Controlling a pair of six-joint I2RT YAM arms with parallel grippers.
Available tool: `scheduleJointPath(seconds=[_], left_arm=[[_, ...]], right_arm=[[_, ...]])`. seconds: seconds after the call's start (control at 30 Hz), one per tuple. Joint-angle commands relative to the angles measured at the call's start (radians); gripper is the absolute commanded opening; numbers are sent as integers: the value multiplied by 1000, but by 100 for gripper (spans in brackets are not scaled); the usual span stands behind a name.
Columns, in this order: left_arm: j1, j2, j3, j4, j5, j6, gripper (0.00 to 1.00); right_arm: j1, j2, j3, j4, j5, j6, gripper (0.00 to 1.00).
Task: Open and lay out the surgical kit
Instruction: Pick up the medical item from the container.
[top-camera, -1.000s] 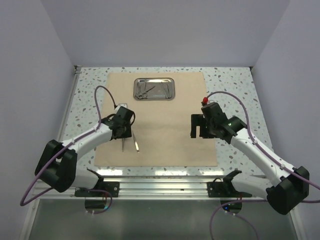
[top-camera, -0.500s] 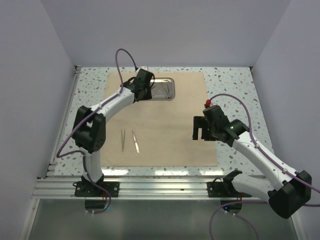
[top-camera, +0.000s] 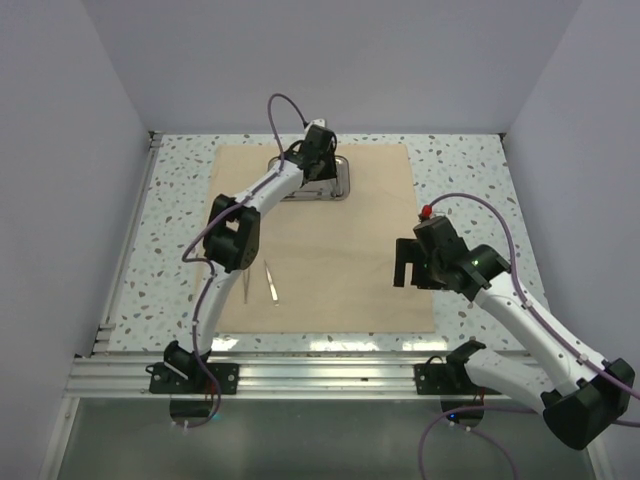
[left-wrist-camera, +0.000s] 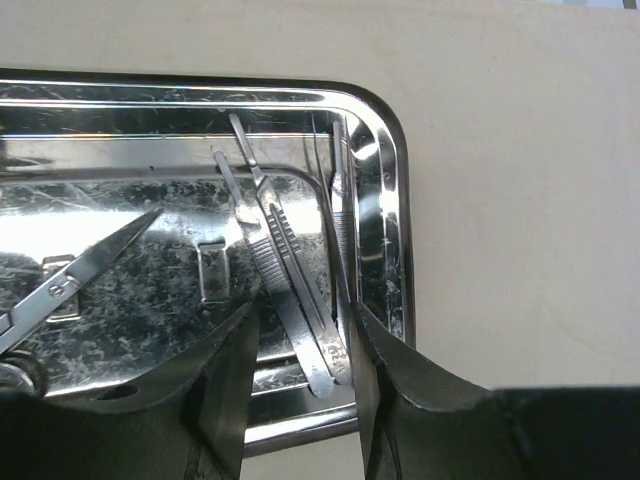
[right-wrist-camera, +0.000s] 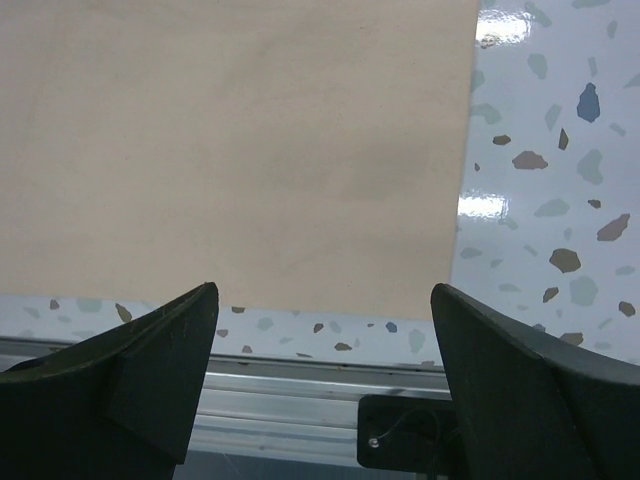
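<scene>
The surgical kit's tan cloth (top-camera: 340, 260) lies spread flat on the table. Its steel tray (top-camera: 345, 178) sits at the far edge of the cloth. My left gripper (top-camera: 312, 170) hangs over the tray's right end. In the left wrist view it (left-wrist-camera: 303, 320) is open, its fingers straddling the near ends of the silver scalpel handles (left-wrist-camera: 285, 270) in the tray (left-wrist-camera: 385, 200); the right finger is close against them. Scissors (left-wrist-camera: 70, 285) lie at the tray's left. Two thin instruments (top-camera: 247, 278) (top-camera: 271, 282) rest on the cloth's near left. My right gripper (top-camera: 405, 262) hovers open and empty over the cloth's right side.
A pair of thin tweezers (left-wrist-camera: 335, 220) leans along the tray's right wall. The right wrist view shows the cloth's near right corner (right-wrist-camera: 250, 150), speckled tabletop (right-wrist-camera: 550, 200) and the aluminium rail (right-wrist-camera: 280, 400) at the table's near edge. Grey walls enclose three sides.
My left arm has swung from the cloth's near left, by the two laid-out instruments, up to the tray at the far edge. The right gripper has drifted slightly nearer and to the right, still open.
</scene>
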Motion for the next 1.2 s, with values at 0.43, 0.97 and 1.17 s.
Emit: scheduleJointPath(seconds=[0.43, 0.97, 1.17], left_arm=[[-36, 147, 124, 118, 69, -54, 46], [-47, 239, 209, -222, -163, 94, 11], [-47, 219, 175, -216, -137, 101, 0]], right_arm=[[-2, 51, 54, -36, 26, -18, 91], [-4, 47, 45, 2, 30, -44, 92], [-4, 44, 42, 18, 18, -60, 92]])
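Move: In the tray's right end, the medical item, a ribbed steel handle pointing forward, has its middle about 3 cm right of the left hand, 2 cm ahead and 5 cm below. Left of that item by some 2 and 4 cm lie a forked handle and a flat handle, both roughly level with it; the scissors are around 10 cm left of the hand, neither ahead nor back. From the right hand, the item lies about 24 cm ahead, 18 cm left and 12 cm lower. Swinging rightwards about 5 cm over the handles towards the tray's right rim while sinking some 3 cm, the left hand then comes back left about 2 cm, settling 1 cm lower. Its wrist rolls back about 15 degrees, left side rising, as the half-open fingers shut and pinch the rightmost ribbed handle near its rear part, with a thin instrument beside it. ##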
